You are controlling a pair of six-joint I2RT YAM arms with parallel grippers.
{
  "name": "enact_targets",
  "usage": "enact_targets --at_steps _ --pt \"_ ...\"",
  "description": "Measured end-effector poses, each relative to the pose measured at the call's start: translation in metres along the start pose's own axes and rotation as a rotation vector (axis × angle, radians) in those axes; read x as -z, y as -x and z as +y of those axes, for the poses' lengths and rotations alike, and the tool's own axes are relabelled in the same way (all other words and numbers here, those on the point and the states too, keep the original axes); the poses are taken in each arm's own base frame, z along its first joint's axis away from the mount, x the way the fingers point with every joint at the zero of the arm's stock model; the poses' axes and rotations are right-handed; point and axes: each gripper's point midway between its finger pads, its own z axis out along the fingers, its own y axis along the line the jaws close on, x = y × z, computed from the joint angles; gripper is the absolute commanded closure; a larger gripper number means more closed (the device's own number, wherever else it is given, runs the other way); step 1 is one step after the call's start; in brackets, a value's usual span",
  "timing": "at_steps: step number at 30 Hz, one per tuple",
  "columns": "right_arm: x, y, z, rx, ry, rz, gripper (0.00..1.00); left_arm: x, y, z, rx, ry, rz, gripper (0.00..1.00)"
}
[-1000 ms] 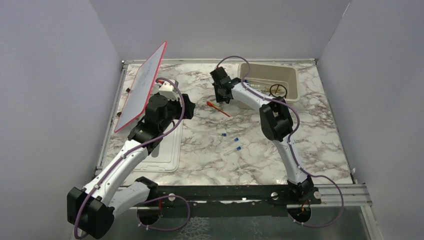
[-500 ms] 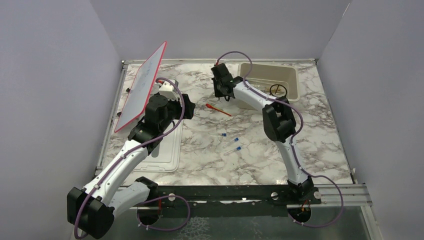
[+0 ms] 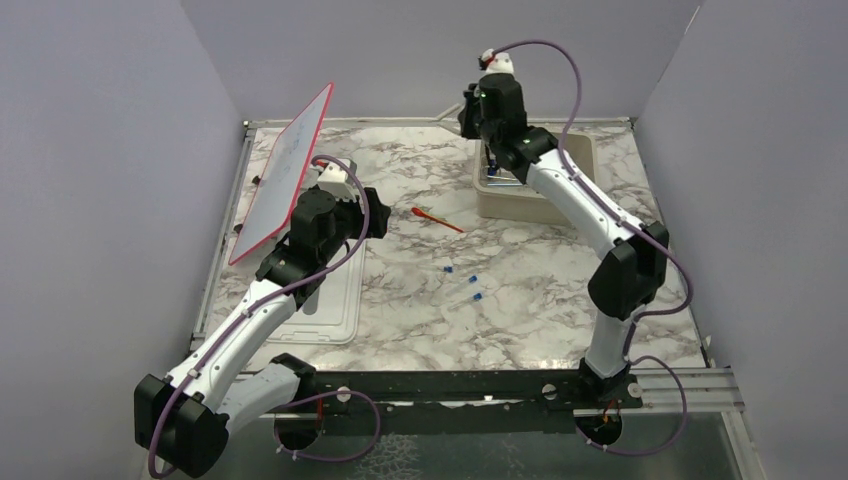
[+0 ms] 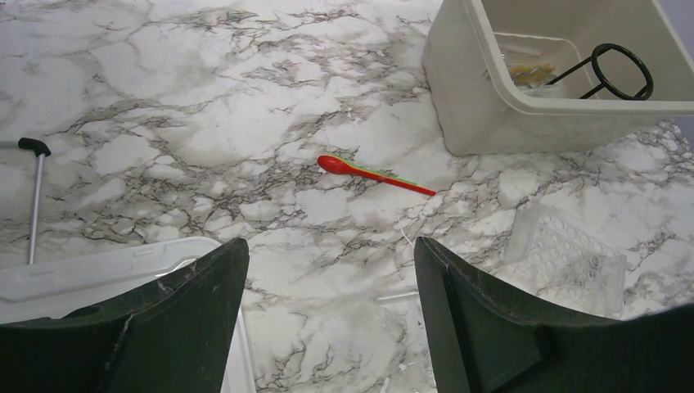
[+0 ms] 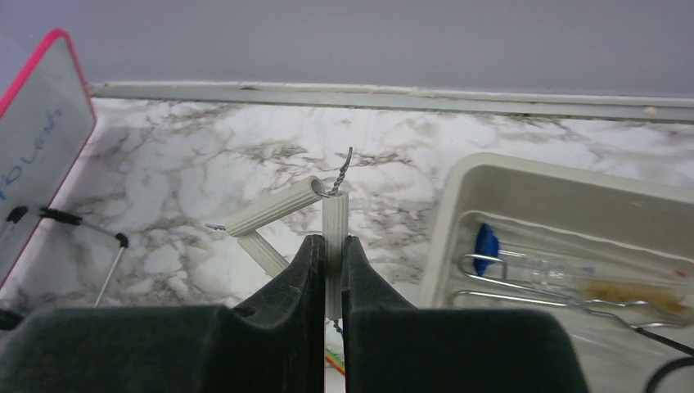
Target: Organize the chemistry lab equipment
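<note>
My right gripper point(image 5: 329, 241) is shut on one ribbed beige tube of a wire triangle point(image 5: 274, 206) and holds it in the air. In the top view this gripper point(image 3: 472, 115) is raised by the back wall, over the left end of the beige tub point(image 3: 545, 205). Silvery tongs point(image 5: 524, 278), a small blue piece point(image 5: 486, 243) and a black wire ring point(image 4: 622, 72) lie inside the tub. An orange-red stick point(image 3: 436, 219) and blue-capped tubes point(image 3: 462, 283) lie on the marble. My left gripper point(image 3: 372, 213) hangs open and empty above the table.
The red-framed white board point(image 3: 285, 175) leans at the back left. A white lid point(image 3: 325, 305) lies under my left arm. A clear dimpled plate point(image 4: 565, 258) rests on the marble in front of the tub point(image 4: 491, 90). Grey walls enclose three sides.
My right gripper closed on the wire triangle and rose from the table's middle back, swinging right towards the back wall above the tub. The left arm has not moved.
</note>
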Motion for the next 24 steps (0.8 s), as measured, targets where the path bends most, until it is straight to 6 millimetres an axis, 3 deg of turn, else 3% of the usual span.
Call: enact_targets --at_steps 4,8,10,14,18,24 --pt "0.007 0.000 -0.057 -0.026 -0.097 0.003 0.99 0.000 0.000 0.000 0.000 0.000 0.000 0.23" --pt "0.008 -0.036 -0.119 -0.052 -0.212 0.084 0.99 0.000 0.000 0.000 0.000 0.000 0.000 0.23" --pt "0.010 -0.060 -0.140 -0.058 -0.257 0.140 0.99 0.000 0.000 0.000 0.000 0.000 0.000 0.23" --pt "0.014 -0.093 -0.147 -0.048 -0.274 0.230 0.99 0.000 0.000 0.000 0.001 0.000 0.000 0.23" --pt "0.011 -0.101 -0.142 -0.042 -0.260 0.251 0.99 0.000 0.000 0.000 0.001 0.000 0.000 0.23" --pt "-0.012 -0.136 -0.150 -0.031 -0.278 0.331 0.99 -0.001 -0.001 0.000 0.002 -0.001 0.002 0.23"
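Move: The right hand already grips the clay triangle, high in the air. The bin it is taken to has its middle about 17 cm to the right, 1 cm ahead and 22 cm below. The black ring stand inside lies roughly 20 cm right, 2 cm back and 20 cm down; the red spoon lies 7 cm back, 4 cm left and 27 cm down. From the left hand, the bin is some 20 cm ahead, 26 cm right and 16 cm below. Right hand, still pinching the clay triangle, swings about 13 cm right, then lowers 16 cm into the bin. ##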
